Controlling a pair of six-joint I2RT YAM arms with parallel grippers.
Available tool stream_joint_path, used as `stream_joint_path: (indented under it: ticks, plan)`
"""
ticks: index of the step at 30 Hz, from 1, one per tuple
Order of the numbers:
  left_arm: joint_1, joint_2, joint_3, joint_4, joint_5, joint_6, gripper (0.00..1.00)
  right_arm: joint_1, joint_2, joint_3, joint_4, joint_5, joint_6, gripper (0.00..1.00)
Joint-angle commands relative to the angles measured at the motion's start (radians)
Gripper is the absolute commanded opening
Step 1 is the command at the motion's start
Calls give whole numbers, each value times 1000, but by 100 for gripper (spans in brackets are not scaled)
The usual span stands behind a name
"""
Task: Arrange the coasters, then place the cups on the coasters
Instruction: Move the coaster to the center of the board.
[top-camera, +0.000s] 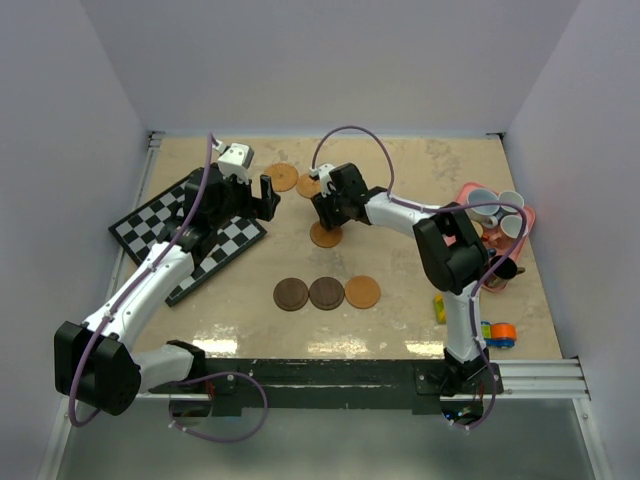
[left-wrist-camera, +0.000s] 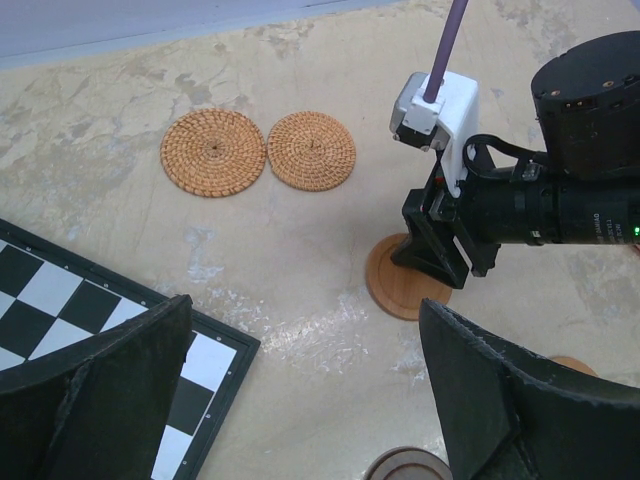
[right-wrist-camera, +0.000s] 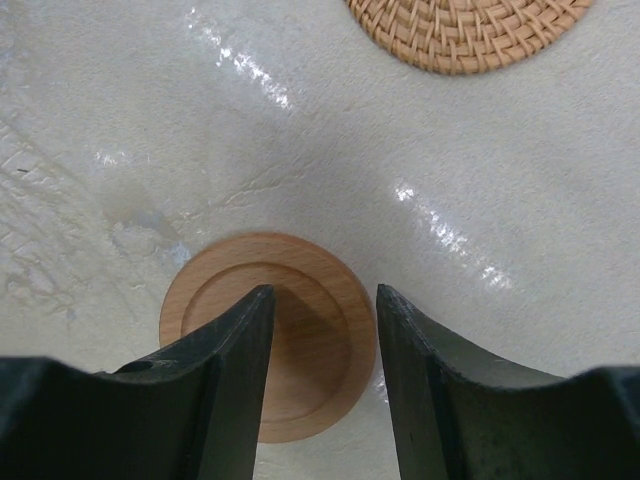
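A tan wooden coaster (right-wrist-camera: 215, 275) lies flat on the table, and my right gripper (right-wrist-camera: 323, 295) hangs over it, its jaws partly apart. One finger is over the disc's middle and the other stands at its right rim. From above, that coaster (top-camera: 326, 238) sits under the right gripper (top-camera: 325, 215). Two woven coasters (top-camera: 281, 177) (top-camera: 309, 185) lie behind it. In a row nearer the arms lie two dark brown coasters (top-camera: 291, 294) (top-camera: 326, 293) and a tan one (top-camera: 362, 292). Pale cups (top-camera: 483, 200) stand in the pink tray (top-camera: 470, 188). My left gripper (top-camera: 268, 198) is wide open and holds nothing.
A black-and-white checkerboard (top-camera: 190, 235) lies at the left, under my left arm. Small coloured objects (top-camera: 439, 308) (top-camera: 500, 333) sit near the right front edge. A dark cup (top-camera: 505, 270) stands by the tray's near side.
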Motion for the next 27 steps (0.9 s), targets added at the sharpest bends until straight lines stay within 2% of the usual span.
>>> stream_joint_path:
  ticks: [1, 11, 21, 27]
  plan:
    - [-5, -2, 6, 38, 16, -11, 100, 1, 13, -33, 68, -57, -37, 49]
    - [-5, -2, 6, 40, 17, -11, 100, 5, 14, -102, 97, -107, -28, 42]
    - [-5, 1, 4, 38, 11, -10, 100, 82, -3, -173, 183, -89, 87, 29]
    - [-5, 0, 6, 37, 5, -6, 100, 100, -13, -215, 237, -103, 132, 27]
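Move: The light wooden coaster is almost under my right hand: its middle lies about 3 cm back, level sideways, 1 cm below. The nearer woven coaster is some 11 cm ahead and 5 cm left. Two dark coasters lie about 19 cm back, the middle one straight back, the left one 10 cm to the left. From my left hand, the light wooden coaster is roughly 5 cm ahead, 15 cm right and 21 cm below. I sink my right hand barely 1 cm and narrow the fingers over the light coaster's far rim, one finger on its face and the other at its outer edge. Rolling the wrist some 10 degrees, I ease left, then sweep faster left and back, about 5 cm left and 2.5 cm back in all, dragging the coaster by that rim. ##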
